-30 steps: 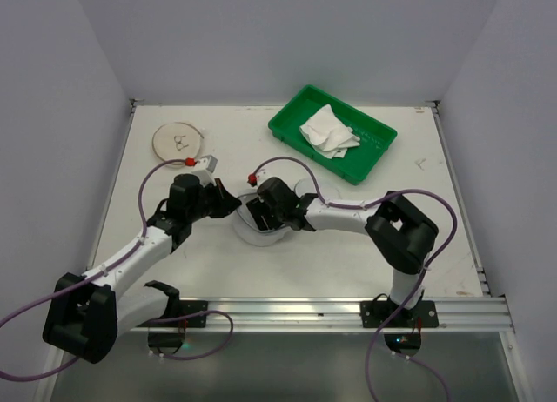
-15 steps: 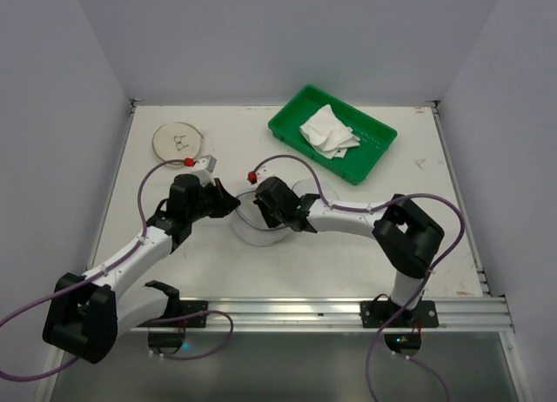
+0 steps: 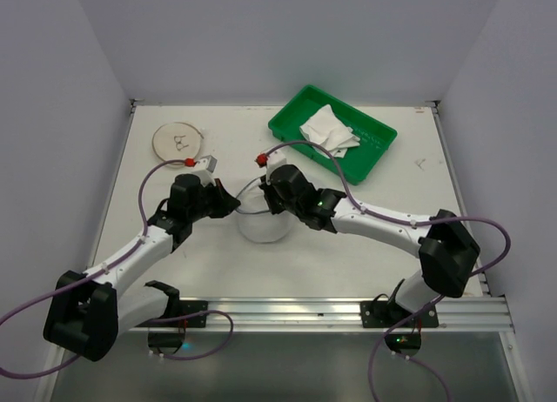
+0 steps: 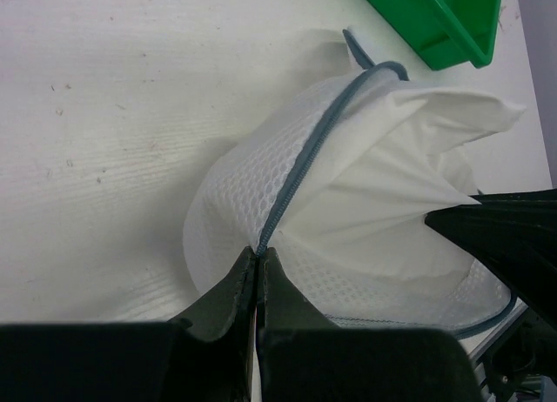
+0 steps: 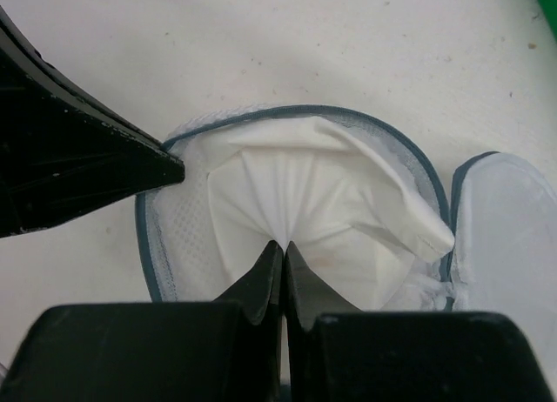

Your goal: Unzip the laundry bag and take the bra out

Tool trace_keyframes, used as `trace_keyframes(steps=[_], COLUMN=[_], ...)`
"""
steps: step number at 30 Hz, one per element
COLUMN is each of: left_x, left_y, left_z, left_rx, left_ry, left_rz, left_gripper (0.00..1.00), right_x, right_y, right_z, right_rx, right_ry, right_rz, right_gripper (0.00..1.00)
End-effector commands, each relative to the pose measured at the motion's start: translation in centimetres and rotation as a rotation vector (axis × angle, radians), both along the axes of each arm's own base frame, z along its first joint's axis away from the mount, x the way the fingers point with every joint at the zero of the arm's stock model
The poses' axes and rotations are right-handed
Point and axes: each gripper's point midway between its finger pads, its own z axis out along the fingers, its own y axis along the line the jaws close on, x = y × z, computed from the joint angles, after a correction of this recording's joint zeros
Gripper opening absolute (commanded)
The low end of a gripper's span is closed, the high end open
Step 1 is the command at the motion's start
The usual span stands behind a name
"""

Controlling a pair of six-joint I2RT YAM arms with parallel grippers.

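The laundry bag is a round whitish mesh case with a grey-blue zipper rim, lying unzipped at the table's middle. Its mesh wall faces the left wrist camera, and its lid half lies folded out beside it. My left gripper is shut on the bag's zipper rim at its left side. The bra, soft white fabric, rises out of the open bag in taut folds. Pinching those folds from above, my right gripper is shut over the bag's open mouth.
A green tray holding a crumpled white cloth stands at the back right; its corner shows in the left wrist view. A flat beige disc lies at the back left. A metal rail runs along the near edge.
My right gripper has shut on the bra inside the bag and drawn back and up, pulling the white fabric taut out of the bag. The left gripper has held its place.
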Motion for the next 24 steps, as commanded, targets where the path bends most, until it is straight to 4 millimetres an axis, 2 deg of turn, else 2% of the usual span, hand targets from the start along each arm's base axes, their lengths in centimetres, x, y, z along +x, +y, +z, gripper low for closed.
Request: trace_keyframes(steps=[1,11,19,24], left_x=[0.2,0.0,0.0,0.0], left_y=[-0.3,-0.8,-0.9,-1.0], left_z=[0.2,0.5,0.6,0.5], left_rx=[0.006,-0.016,-0.02,-0.02], left_ry=[-0.032,-0.04,-0.044,-0.041], left_rz=[-0.027,-0.05,-0.061,-0.066], left_gripper=[0.0,0.0,0.0,0.0], right_x=[0.9,1.5,2.6,3.2], right_y=[-0.5,-1.5,-3.8,-4.5], right_z=[4.9,10.3,15.6,17.9], right_rx=[0.067,0.133,0.171,0.192], right_ry=[-0.112,-0.227,-0.356,-0.409], right_rz=[-0.028,-0.061,-0.177,-0.217], right_gripper=[0.0,0.0,0.0,0.0])
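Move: The green bin that the right hand's white cloth is bound for has its middle about 32 cm ahead of that hand, some 22 cm to its right and 12 cm lower; the cloth already in there lies around that same spot. The open laundry bag sits just below the right hand, about 2 cm to its left and 10 cm down. From the left hand, the bin's middle is roughly 30 cm ahead, 34 cm right and 8 cm lower. Upward by about 11 cm, speeding up as it goes, the right hand pulls the pinched white cloth out of the laundry bag's mouth, drifting some 3 cm to the right and, late on, a little forward; its shut fingers tilt up about 15 degrees and swing slightly clockwise. The left hand stays almost in place and keeps the bag's zip edge pinched. ##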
